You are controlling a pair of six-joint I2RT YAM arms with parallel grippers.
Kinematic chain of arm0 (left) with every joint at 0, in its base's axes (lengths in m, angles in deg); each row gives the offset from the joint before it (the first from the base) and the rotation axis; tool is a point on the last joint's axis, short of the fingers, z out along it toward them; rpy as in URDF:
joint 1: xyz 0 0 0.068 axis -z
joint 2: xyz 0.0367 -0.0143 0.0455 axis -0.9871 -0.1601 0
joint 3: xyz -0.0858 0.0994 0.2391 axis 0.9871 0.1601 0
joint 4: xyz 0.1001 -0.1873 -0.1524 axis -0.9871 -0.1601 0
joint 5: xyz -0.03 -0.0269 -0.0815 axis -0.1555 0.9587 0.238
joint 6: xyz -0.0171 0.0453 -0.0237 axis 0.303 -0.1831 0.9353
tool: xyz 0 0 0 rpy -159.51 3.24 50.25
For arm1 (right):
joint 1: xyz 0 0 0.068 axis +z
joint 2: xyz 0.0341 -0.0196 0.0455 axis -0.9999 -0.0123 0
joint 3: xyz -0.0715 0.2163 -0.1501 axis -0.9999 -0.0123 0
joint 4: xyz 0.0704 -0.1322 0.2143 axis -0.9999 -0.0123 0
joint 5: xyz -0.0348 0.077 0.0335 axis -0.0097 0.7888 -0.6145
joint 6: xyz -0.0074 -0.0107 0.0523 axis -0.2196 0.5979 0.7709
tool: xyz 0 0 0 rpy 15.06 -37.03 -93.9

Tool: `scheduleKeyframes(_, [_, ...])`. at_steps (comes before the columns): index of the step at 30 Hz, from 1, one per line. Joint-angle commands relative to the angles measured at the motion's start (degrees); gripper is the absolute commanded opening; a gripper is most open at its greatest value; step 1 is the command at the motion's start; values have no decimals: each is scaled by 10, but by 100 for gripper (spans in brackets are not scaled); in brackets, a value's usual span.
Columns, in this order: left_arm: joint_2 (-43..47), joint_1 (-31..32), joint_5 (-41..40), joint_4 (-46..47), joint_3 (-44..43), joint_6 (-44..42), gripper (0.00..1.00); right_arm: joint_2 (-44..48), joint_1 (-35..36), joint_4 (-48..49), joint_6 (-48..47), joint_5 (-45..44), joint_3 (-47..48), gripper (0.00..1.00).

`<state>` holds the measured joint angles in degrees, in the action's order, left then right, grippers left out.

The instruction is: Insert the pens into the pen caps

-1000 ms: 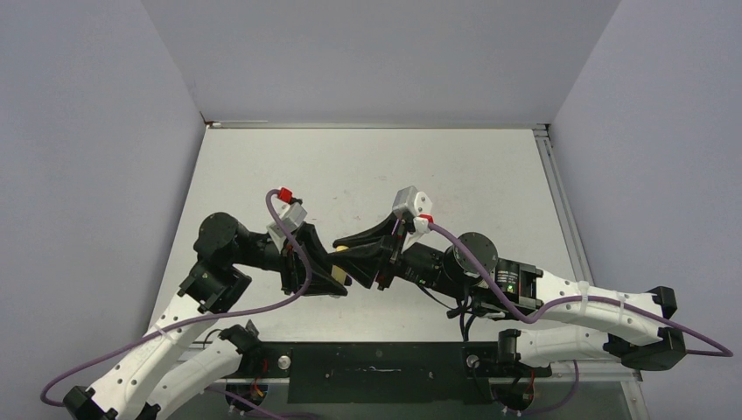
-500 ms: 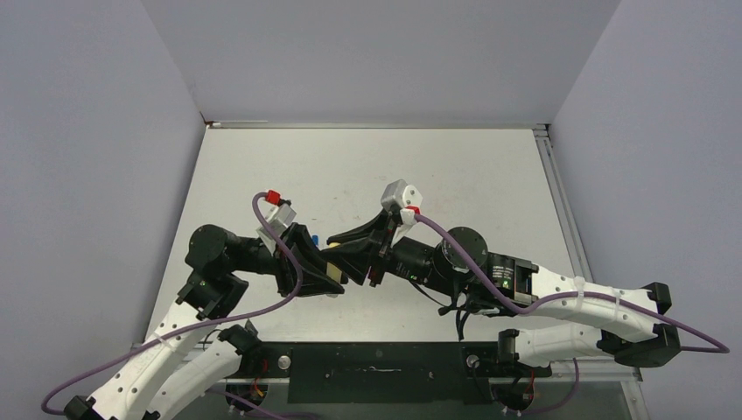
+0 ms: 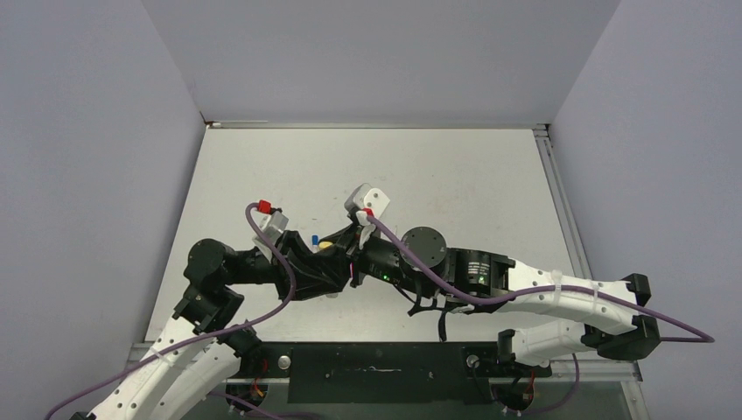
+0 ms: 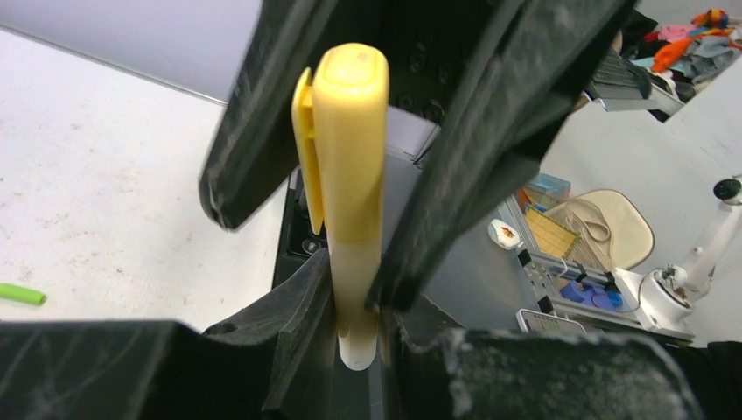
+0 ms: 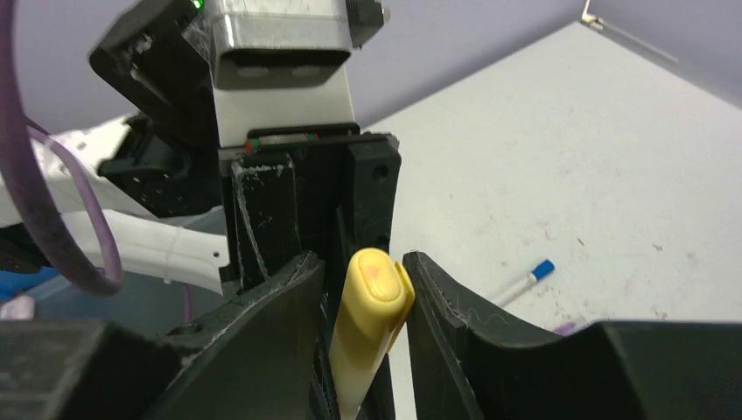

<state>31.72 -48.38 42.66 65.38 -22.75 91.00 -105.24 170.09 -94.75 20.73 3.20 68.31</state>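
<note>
The yellow marker point(image 4: 354, 245) stands between both grippers with its yellow cap point(image 4: 350, 114) on its end. My left gripper point(image 4: 359, 302) is shut on the pale body of the marker. My right gripper point(image 5: 367, 284) is opening around the cap point(image 5: 372, 302), one finger against its clip. In the top view the two grippers meet at the near left middle of the table, left gripper point(image 3: 317, 273) and right gripper point(image 3: 337, 252), with a bit of yellow point(image 3: 325, 247) between them. The white-grey pen with the blue tip point(image 5: 525, 282) lies on the table beyond them and shows in the top view point(image 3: 313, 238).
A short bright green piece point(image 4: 19, 294) lies on the table at the left wrist view's left edge. A small purple bit point(image 5: 564, 328) shows past my right finger. The table's near edge and the arm bases are close behind the grippers.
Both arms have moved left together with the marker between them. The two grippers have drawn closer, and the blue-tipped pen has come into sight behind them.
</note>
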Motion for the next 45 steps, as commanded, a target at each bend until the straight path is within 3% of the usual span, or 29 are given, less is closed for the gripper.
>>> scheduleKeyframes(1, [9,-11,-81,-22,10,-15,0,-11,23,-51,-2,-15,20,45])
scheduleKeyframes(8, [23,-11,-107,-93,16,-48,0,23,22,-39,-6,-113,17,63])
scheduleKeyframes(15, [15,-8,-170,-200,4,-95,0,65,22,-71,27,-273,-9,67])
scheduleKeyframes(23, [-74,14,-268,-259,-25,-120,0,68,7,-224,121,-444,-18,68])
scheduleKeyframes(27, [-138,32,-322,-279,-48,-127,0,59,-24,-279,153,-444,-33,70])
scheduleKeyframes(33, [-227,41,-420,-339,-86,-135,0,35,-115,-312,160,-353,-74,71])
scheduleKeyframes(45, [-351,42,-593,-385,-117,-115,1,-3,-147,-290,150,-297,-128,74])
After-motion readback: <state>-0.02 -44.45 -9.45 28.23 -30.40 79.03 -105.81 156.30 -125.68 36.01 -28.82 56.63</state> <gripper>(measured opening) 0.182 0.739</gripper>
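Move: From my left hand, which holds the capped yellow pen, the purple pen I carry it towards lies about 20 cm ahead, straight on, and 34 cm below; the blue marker lies level with that pen, some 7 cm to its left. From my right hand the green pen is roughly 21 cm ahead, 14 cm to the right and 39 cm down, with the green cap 3 cm to the pen's right and 1 cm farther out. I open my right fingers wide off the yellow cap, dip about 2 cm, then swing that hand right and forward and lower it towards the green pen, about 18 cm down overall, turning it clockwise until the fingers point forward and down. My left hand keeps its grip and carries the yellow pen some 15 cm forward and 22 cm down towards the purple pen, its fingers swinging from pointing right to slanting down. ##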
